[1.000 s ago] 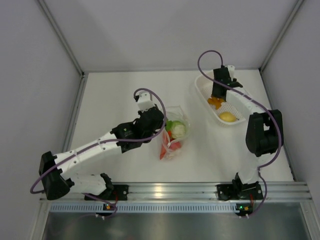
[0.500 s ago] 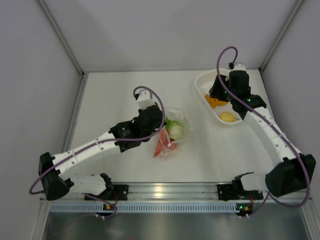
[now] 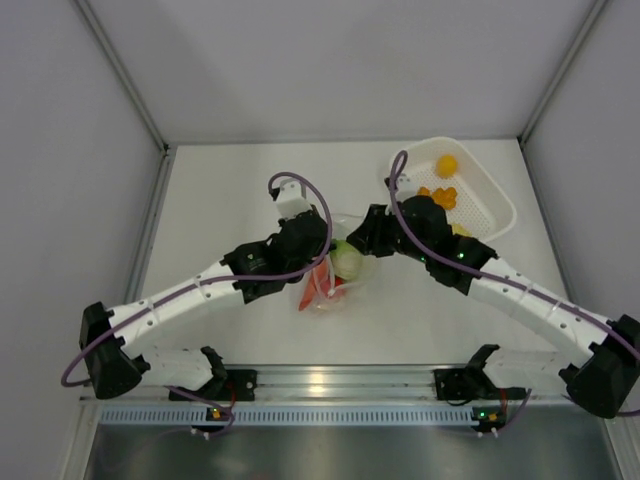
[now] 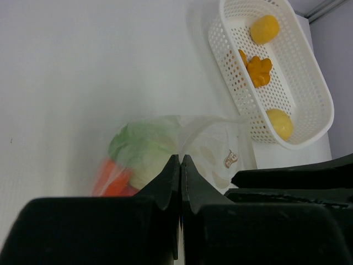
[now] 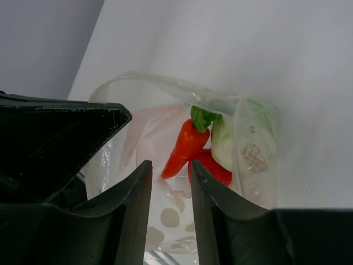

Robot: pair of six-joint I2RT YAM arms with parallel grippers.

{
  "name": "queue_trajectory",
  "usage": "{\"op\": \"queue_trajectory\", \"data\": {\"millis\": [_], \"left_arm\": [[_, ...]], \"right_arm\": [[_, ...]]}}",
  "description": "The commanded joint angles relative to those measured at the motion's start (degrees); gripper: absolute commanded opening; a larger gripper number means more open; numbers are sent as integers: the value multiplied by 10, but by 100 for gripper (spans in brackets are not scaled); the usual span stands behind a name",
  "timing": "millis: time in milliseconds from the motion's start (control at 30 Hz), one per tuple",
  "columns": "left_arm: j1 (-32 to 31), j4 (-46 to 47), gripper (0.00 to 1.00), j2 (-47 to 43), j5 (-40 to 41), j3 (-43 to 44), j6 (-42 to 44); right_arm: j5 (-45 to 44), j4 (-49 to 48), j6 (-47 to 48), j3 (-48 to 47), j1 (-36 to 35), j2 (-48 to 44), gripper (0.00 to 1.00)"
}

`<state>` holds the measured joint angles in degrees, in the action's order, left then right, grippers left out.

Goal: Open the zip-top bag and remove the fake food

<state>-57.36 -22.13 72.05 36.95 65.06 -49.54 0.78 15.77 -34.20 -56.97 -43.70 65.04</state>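
The zip-top bag [image 3: 325, 290] [image 4: 215, 143] [image 5: 165, 132] lies mid-table, clear with pale dots. My left gripper [image 3: 322, 252] [image 4: 180, 157] is shut on its upper edge. My right gripper [image 3: 365, 232] [image 5: 170, 165] is at the bag's open mouth from the right, jaws apart, with dotted film showing in the gap. Three pieces of fake food sit inside: a pale-green ball [image 3: 347, 262] [image 4: 144, 146], an orange carrot [image 5: 186, 148] and a red ball [image 5: 215, 170]. The other fake food, an orange ball [image 3: 447, 163] [image 4: 265, 28], an orange lumpy piece [image 3: 443, 195] [image 4: 258, 70] and a lemon [image 4: 279, 123], lies in the basket.
The white perforated basket [image 3: 500, 205] [image 4: 320, 105] stands at the back right, just behind my right forearm. Grey walls close the table on the left, back and right. An aluminium rail with both arm bases runs along the near edge.
My right gripper left the basket and swung left to the bag's mouth, jaws narrowing. The orange ball now shows in the basket. The bag shifted slightly left and nearer.
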Motion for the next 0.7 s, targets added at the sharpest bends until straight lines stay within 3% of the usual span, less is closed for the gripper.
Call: {"op": "queue_trajectory", "data": {"millis": [0, 467, 667], "left_arm": [[1, 9, 0, 3, 9, 18, -6], [1, 8, 0, -5, 22, -2, -10], [1, 9, 0, -3, 18, -8, -10]], "right_arm": [[-45, -69, -28, -7, -37, 24, 34], [-158, -202, -58, 6, -73, 177, 31], [-205, -237, -70, 5, -96, 245, 37]]}}
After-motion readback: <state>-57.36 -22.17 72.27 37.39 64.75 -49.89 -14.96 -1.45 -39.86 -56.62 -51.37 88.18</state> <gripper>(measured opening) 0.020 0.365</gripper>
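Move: The carrot in the open bag lies roughly 2 cm ahead of the right hand, 8 cm to its left and 14 cm below. Around it, the lettuce sits about 4 cm ahead, 3 cm left and 11 cm below the right hand, with the red food between them, some 1 cm ahead, 5 cm left and 15 cm down. From the left hand, which already pinches the bag's rim, the carrot is level ahead, about 4 cm left and 15 cm below. Down and to the left, working forward as it sinks, the right hand dips about 10 cm into the bag's mouth towards the carrot's leafy top, starting with a short slide left before the descent steepens. It turns some 10 degrees clockwise, fingers staying about a third open, while the left hand holds still and keeps its pinch on the rim. ##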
